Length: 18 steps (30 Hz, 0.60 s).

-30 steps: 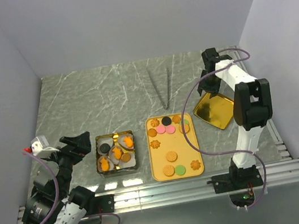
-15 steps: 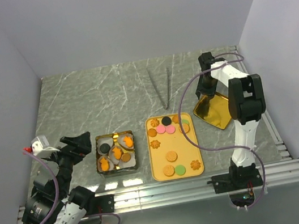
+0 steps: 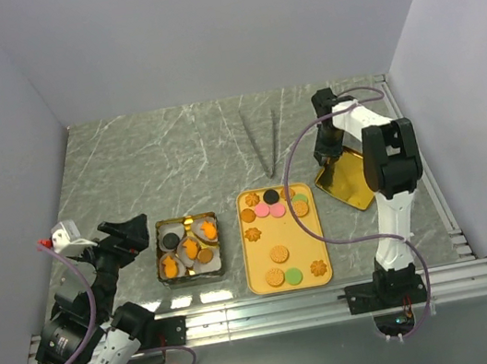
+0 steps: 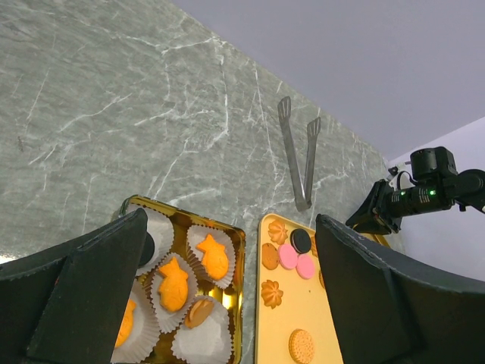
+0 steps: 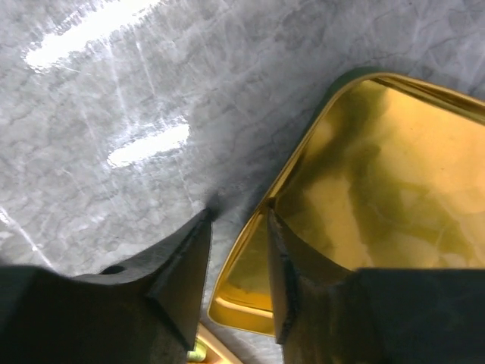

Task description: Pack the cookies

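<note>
Loose cookies (image 3: 280, 254) (image 4: 288, 256), tan, pink, green and dark, lie on a yellow tray (image 3: 263, 272) (image 4: 276, 322). To its left a gold tin (image 3: 184, 220) (image 4: 239, 273) holds white paper cups with orange fish-shaped biscuits (image 4: 213, 256). My right gripper (image 3: 325, 154) (image 5: 236, 212) is low at the far left corner of a gold lid (image 3: 354, 182) (image 5: 379, 167). It is open, with one finger on the table and the other inside the lid, so the lid's rim stands in the narrow gap. My left gripper (image 3: 130, 231) (image 4: 231, 220) hangs wide open left of the tin, holding nothing.
Metal tongs (image 3: 263, 141) (image 4: 299, 159) lie on the marble table behind the yellow tray. Grey walls close in the back and both sides. The right arm's cable loops over the tray's right edge.
My right gripper has slid left along the lid to its far left corner, and its jaws have narrowed round the rim. The left arm has not moved.
</note>
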Available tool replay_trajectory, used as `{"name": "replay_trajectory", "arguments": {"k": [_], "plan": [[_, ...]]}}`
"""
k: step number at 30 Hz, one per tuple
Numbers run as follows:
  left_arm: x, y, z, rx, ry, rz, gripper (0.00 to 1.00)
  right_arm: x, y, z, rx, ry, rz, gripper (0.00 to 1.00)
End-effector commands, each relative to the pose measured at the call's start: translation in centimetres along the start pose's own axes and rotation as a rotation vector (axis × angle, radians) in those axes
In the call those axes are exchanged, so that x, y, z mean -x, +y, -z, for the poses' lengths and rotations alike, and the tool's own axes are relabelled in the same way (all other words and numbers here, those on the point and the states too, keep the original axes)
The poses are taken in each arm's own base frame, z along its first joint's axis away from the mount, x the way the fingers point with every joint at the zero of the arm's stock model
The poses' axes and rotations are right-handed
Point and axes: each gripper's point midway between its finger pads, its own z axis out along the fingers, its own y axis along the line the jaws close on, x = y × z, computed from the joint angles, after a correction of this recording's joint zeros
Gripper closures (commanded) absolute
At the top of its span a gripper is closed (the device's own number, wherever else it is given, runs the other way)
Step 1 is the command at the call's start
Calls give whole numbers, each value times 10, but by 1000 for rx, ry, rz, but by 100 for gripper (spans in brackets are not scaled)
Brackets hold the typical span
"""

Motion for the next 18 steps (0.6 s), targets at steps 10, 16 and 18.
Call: {"name": "replay_trajectory", "arguments": {"k": [10, 16, 18], "plan": [[14, -10, 3, -29, -36, 20, 1, -15, 18, 17, -2, 16, 105, 100], [20, -6, 8, -22, -68, 57, 1, -14, 74, 116, 148, -120, 206, 100], [22, -8, 9, -32, -72, 63, 1, -18, 93, 160, 249, -165, 225, 100]]}}
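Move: My right fingers stand about half open astride the gold lid's left rim, near its near-left corner. The lid's middle lies roughly 7 cm to my right and 5 cm back, about 1 cm below. The tongs are some 16 cm left and 8 cm ahead, the cookie tray 16 cm left and 18 cm back, the cookie box 42 cm left and 16 cm back. From my left hand, the lid is about 56 cm right, 18 cm ahead and 26 cm below. With my right hand I pinch the lid's left rim shut between the fingertips, easing back barely 1.5 cm as they close. Keeping that grip, I then speed off to the left, about 6 cm, while rising some 5 cm, turning the hand roughly 10 degrees counter-clockwise and bringing the lid towards the cookie box's side. ##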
